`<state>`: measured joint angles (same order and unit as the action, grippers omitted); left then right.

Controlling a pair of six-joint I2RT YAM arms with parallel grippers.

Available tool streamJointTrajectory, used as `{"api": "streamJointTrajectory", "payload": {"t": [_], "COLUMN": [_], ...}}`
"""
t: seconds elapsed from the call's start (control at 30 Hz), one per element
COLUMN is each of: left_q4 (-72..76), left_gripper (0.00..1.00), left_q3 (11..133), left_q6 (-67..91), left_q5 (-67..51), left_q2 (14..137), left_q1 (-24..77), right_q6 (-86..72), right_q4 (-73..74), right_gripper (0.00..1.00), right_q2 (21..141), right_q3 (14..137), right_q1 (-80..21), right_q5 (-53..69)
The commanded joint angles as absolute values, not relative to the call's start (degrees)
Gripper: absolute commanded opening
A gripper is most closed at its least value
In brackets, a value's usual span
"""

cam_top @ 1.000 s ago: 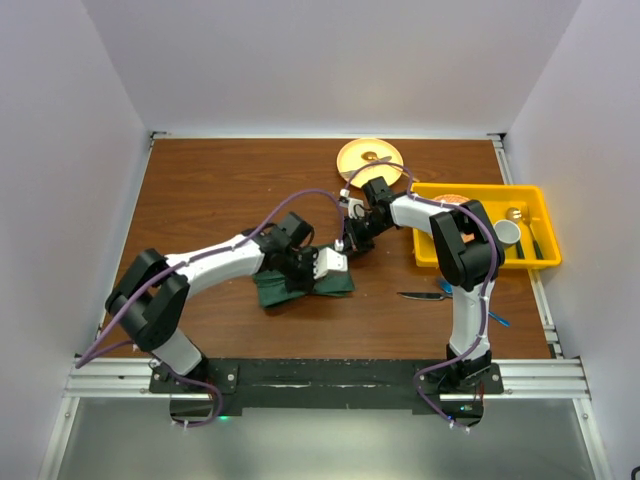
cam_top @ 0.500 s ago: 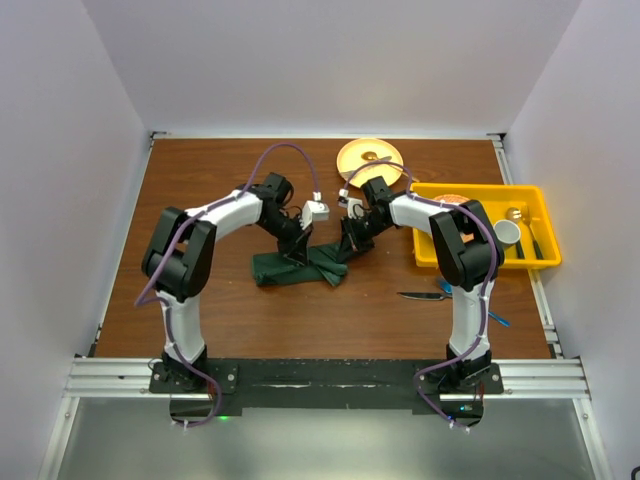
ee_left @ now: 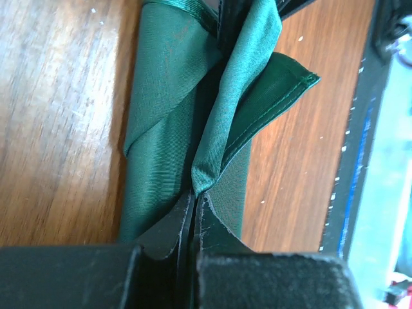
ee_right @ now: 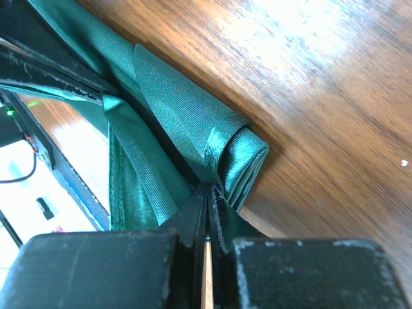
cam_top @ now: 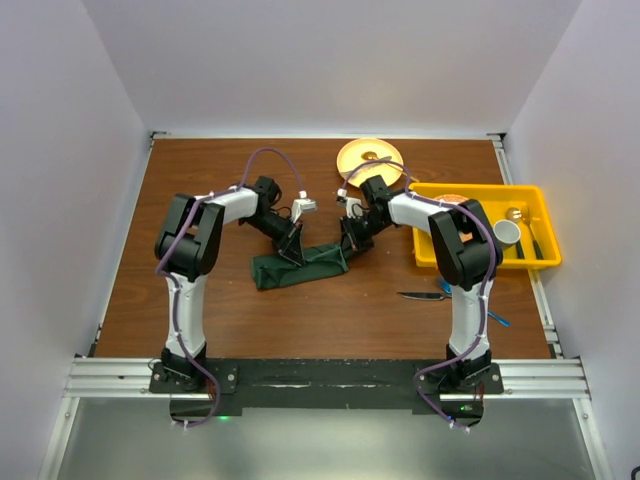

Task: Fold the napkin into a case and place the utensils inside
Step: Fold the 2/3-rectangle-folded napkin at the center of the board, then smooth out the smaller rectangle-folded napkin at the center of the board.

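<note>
The dark green napkin lies mid-table as a narrow, bunched band. My left gripper is over its middle and is shut on a raised fold of the napkin, pinched at the tips. My right gripper is shut on the rolled right end of the napkin, with cloth between its tips. The dark-handled knife lies on the wood near the right arm's base. Only bits of the blue fork show behind that arm.
A yellow plate sits at the back centre. At the right stands a yellow bin holding a white cup and metal cutlery. The right arm crosses the bin's left end. White walls enclose the table.
My left arm has swung toward the back, and its gripper now reaches the napkin from the back left. The napkin is still a bunched band of about the same length. The right gripper has barely moved.
</note>
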<state>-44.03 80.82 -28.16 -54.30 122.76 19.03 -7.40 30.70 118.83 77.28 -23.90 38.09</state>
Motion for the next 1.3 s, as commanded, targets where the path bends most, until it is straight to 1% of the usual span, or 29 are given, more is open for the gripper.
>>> {"api": "streamJointTrajectory", "payload": {"t": [0.0, 0.13, 0.27, 0.47, 0.53, 0.57, 0.67, 0.7, 0.8, 0.87, 0.9, 0.97, 1.03, 1.1, 1.2, 1.27], "left_q4": [-44.0, -45.1, -46.8, -48.4, -48.5, -48.6, -47.8, -47.6, -47.5, -47.7, -47.6, -47.5, -47.6, -47.4, -47.1, -47.1], "left_gripper": [0.00, 0.00, 0.00, 0.00, 0.00, 0.00, 0.00, 0.00, 0.00, 0.00, 0.00, 0.00, 0.00, 0.00, 0.00, 0.00], "left_q3": [81.6, 81.9, 81.8, 79.1, 78.2, 77.3, 76.0, 75.9, 76.1, 76.5, 76.6, 76.7, 76.7, 76.7, 76.8, 76.8], "left_q6": [-26.3, -26.7, -27.8, -30.1, -30.5, -30.4, -29.8, -29.4, -28.9, -28.9, -28.8, -28.8, -28.7, -28.6, -28.1, -28.1], "left_q5": [-53.0, -52.9, -53.5, -54.1, -54.5, -54.8, -55.1, -55.0, -55.0, -55.2, -55.3, -55.0, -55.0, -55.1, -55.0, -55.1], "left_q2": [126.4, 128.6, 130.3, 129.6, 129.0, 128.6, 127.7, 127.6, 128.0, 128.6, 128.7, 128.8, 129.1, 129.3, 129.3, 129.6], "left_q1": [17.1, 16.4, 16.3, 16.4, 16.4, 16.4, 16.4, 16.4, 16.4, 16.4, 16.4, 16.4, 16.4, 16.4, 16.3, 16.4], "right_q6": [-2.6, -2.0, -0.4, 5.3, 6.8, 7.0, 7.4, 7.0, 8.6, 10.6, 12.7, 15.2, 20.0, 24.2, 28.5, 30.5], "right_q4": [32.9, 34.8, 38.3, 44.9, 46.4, 46.4, 43.9, 41.4, 37.7, 36.0, 33.9, 32.3, 32.3, 30.9, 28.2, 27.0], "right_gripper": [0.00, 0.00, 0.02, 0.14, 0.17, 0.24, 0.41, 0.51, 0.64, 0.71, 0.78, 0.84, 0.87, 0.88, 0.86, 0.83], "right_q2": [121.3, 119.1, 114.8, 108.2, 106.1, 105.2, 102.1, 101.4, 100.4, 99.8, 99.6, 99.3, 99.7, 99.6, 99.5, 99.8], "right_q3": [77.3, 77.3, 77.9, 80.7, 81.3, 81.2, 79.5, 78.8, 77.0, 76.0, 75.7, 75.2, 75.3, 75.0, 73.8, 73.2], "right_q1": [-23.2, -23.2, -23.1, -21.7, -21.3, -21.4, -21.5, -21.8, -23.9, -25.3, -26.6, -27.7, -29.7, -31.7, -34.4, -35.4], "right_q5": [26.2, 26.8, 26.5, 25.9, 28.5, 29.9, 35.1, 35.9, 38.0, 37.9, 37.4, 37.3, 36.7, 35.9, 35.6, 35.2]}}
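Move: The napkin strip already sits in both closed grippers. Its middle lies almost directly under the left gripper, about 1 cm back and 1 cm down. It is roughly 10 cm to the left of the right gripper and 3 cm back. The plate is some 25 cm ahead of the right gripper and 5 cm to its right; the table knife is about 20 cm to its right and 10 cm back. Keep the left gripper shut on the napkin's fold and drag it back about 4 cm towards the bases, tipping the fingertips some 20 degrees backward. Meanwhile open the right gripper wide, draw it off the napkin's right end to the right, lift it about 9 cm, then swing it left and back over that end, turning counter-clockwise. ##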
